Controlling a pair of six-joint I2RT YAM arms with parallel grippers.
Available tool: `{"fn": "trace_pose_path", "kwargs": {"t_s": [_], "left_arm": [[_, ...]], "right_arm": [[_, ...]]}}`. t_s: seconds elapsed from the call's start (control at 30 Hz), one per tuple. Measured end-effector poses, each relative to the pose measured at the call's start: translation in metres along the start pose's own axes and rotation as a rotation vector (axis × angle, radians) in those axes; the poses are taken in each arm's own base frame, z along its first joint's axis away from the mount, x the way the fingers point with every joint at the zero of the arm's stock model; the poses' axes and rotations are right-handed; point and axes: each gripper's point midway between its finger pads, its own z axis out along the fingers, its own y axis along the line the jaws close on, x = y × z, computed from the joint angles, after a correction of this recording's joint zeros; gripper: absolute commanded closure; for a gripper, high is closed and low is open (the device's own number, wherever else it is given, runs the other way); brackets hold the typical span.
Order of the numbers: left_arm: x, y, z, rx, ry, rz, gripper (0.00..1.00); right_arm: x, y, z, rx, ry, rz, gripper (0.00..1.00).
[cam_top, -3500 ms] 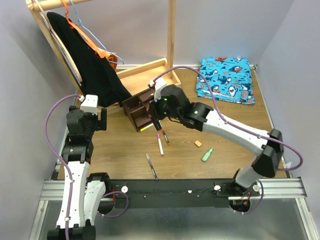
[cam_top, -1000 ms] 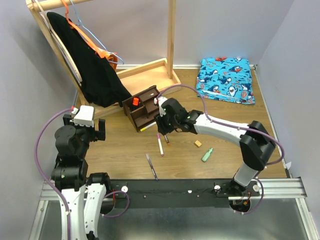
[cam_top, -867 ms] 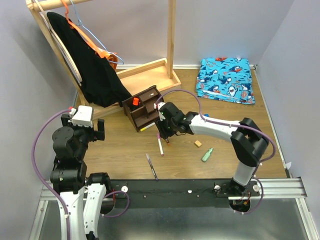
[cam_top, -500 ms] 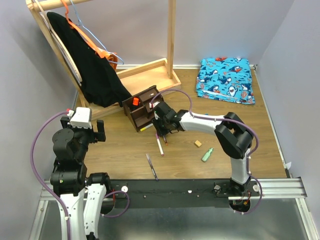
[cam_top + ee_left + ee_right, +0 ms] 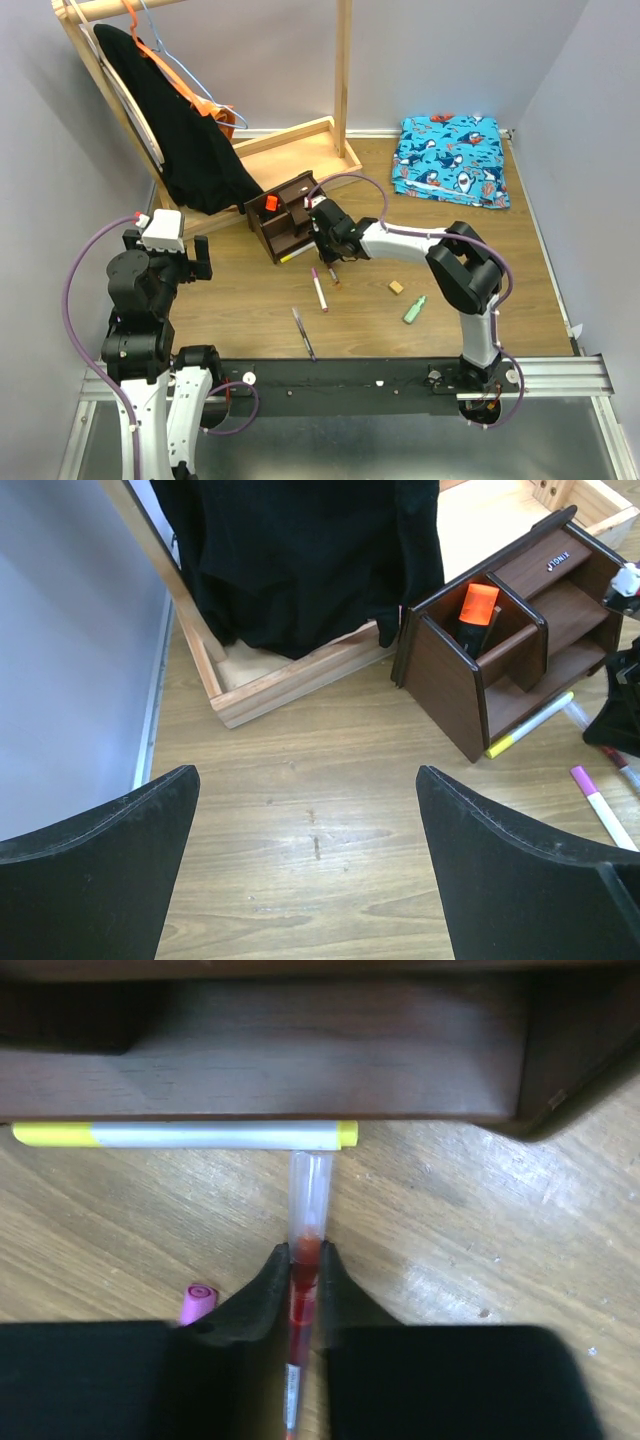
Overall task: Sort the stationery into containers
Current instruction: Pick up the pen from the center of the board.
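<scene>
The dark brown organiser [image 5: 285, 215] stands left of centre, with a black-orange marker [image 5: 270, 203] upright in one compartment. My right gripper [image 5: 328, 256] is low at its front, shut on a red pen with a clear cap [image 5: 305, 1260] that lies on the table. A yellow-white pen [image 5: 190, 1135] lies along the organiser's base [image 5: 300, 1050]. A pink-white pen [image 5: 318, 288], a purple-grey pen [image 5: 303, 332], a tan eraser [image 5: 396, 287] and a mint-green highlighter [image 5: 414, 309] lie on the table. My left gripper [image 5: 305, 880] is open and empty, left of the organiser [image 5: 500, 660].
A pale wooden rack frame [image 5: 290, 140] with a black garment [image 5: 185, 130] and an orange hanger [image 5: 215, 110] stands at the back left. A folded blue shark-print cloth [image 5: 452, 158] lies at the back right.
The black-orange marker now stands in the organiser. My right gripper came down from the organiser to the red pen and shut on it, the arm folding in. My left arm drew back slightly.
</scene>
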Motion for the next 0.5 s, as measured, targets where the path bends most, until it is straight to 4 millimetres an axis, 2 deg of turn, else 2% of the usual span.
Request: {"fn": "trace_pose_path", "kwargs": {"t_s": [0.03, 0.2, 0.3, 0.33, 0.4, 0.47, 0.5], "left_arm": [[0.0, 0.0, 0.0, 0.0, 0.001, -0.001, 0.01], [-0.002, 0.0, -0.001, -0.001, -0.005, -0.001, 0.01], [-0.002, 0.0, -0.001, 0.0, -0.008, -0.001, 0.01], [-0.003, 0.0, -0.002, 0.002, -0.011, 0.0, 0.01], [-0.003, -0.001, -0.003, 0.005, -0.019, 0.005, 0.01], [-0.001, -0.002, -0.002, 0.01, -0.023, 0.012, 0.01], [0.001, -0.002, 0.0, 0.013, -0.022, 0.015, 0.01]], "right_arm": [[0.0, -0.001, -0.001, 0.002, -0.011, 0.007, 0.99], [0.008, -0.005, -0.011, 0.002, -0.018, 0.01, 0.99], [0.021, -0.01, -0.025, 0.011, 0.028, -0.01, 0.99], [0.02, -0.01, -0.035, 0.005, 0.034, -0.02, 0.99], [0.01, -0.008, -0.053, -0.014, 0.007, -0.026, 0.99], [-0.016, -0.001, -0.081, -0.06, -0.074, -0.032, 0.99], [-0.035, 0.005, -0.098, -0.095, -0.141, -0.036, 0.99]]}}
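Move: The pen lies between the right hand's half-closed fingers, with its middle about 2 cm back of them and some 1 cm below. Just to the left is the yellow marker, about 6 cm left and 2 cm ahead. The organizer is some 9 cm ahead and 8 cm left, and the purple marker about 7 cm back and 2 cm left. From the left hand, the pen is roughly 10 cm ahead, 30 cm right and 27 cm below. The right hand's fingers finish closing and pinch the pen on its red barrel just below the clear cap, while the hand slips back and right, close over the board, some 4 cm away from the yellow marker and organizer. Then it turns upward and rises quickly, about 10 cm in all, easing slightly back to the left and tilting by under 10 degrees, with the pen kept in the shut fingers. ##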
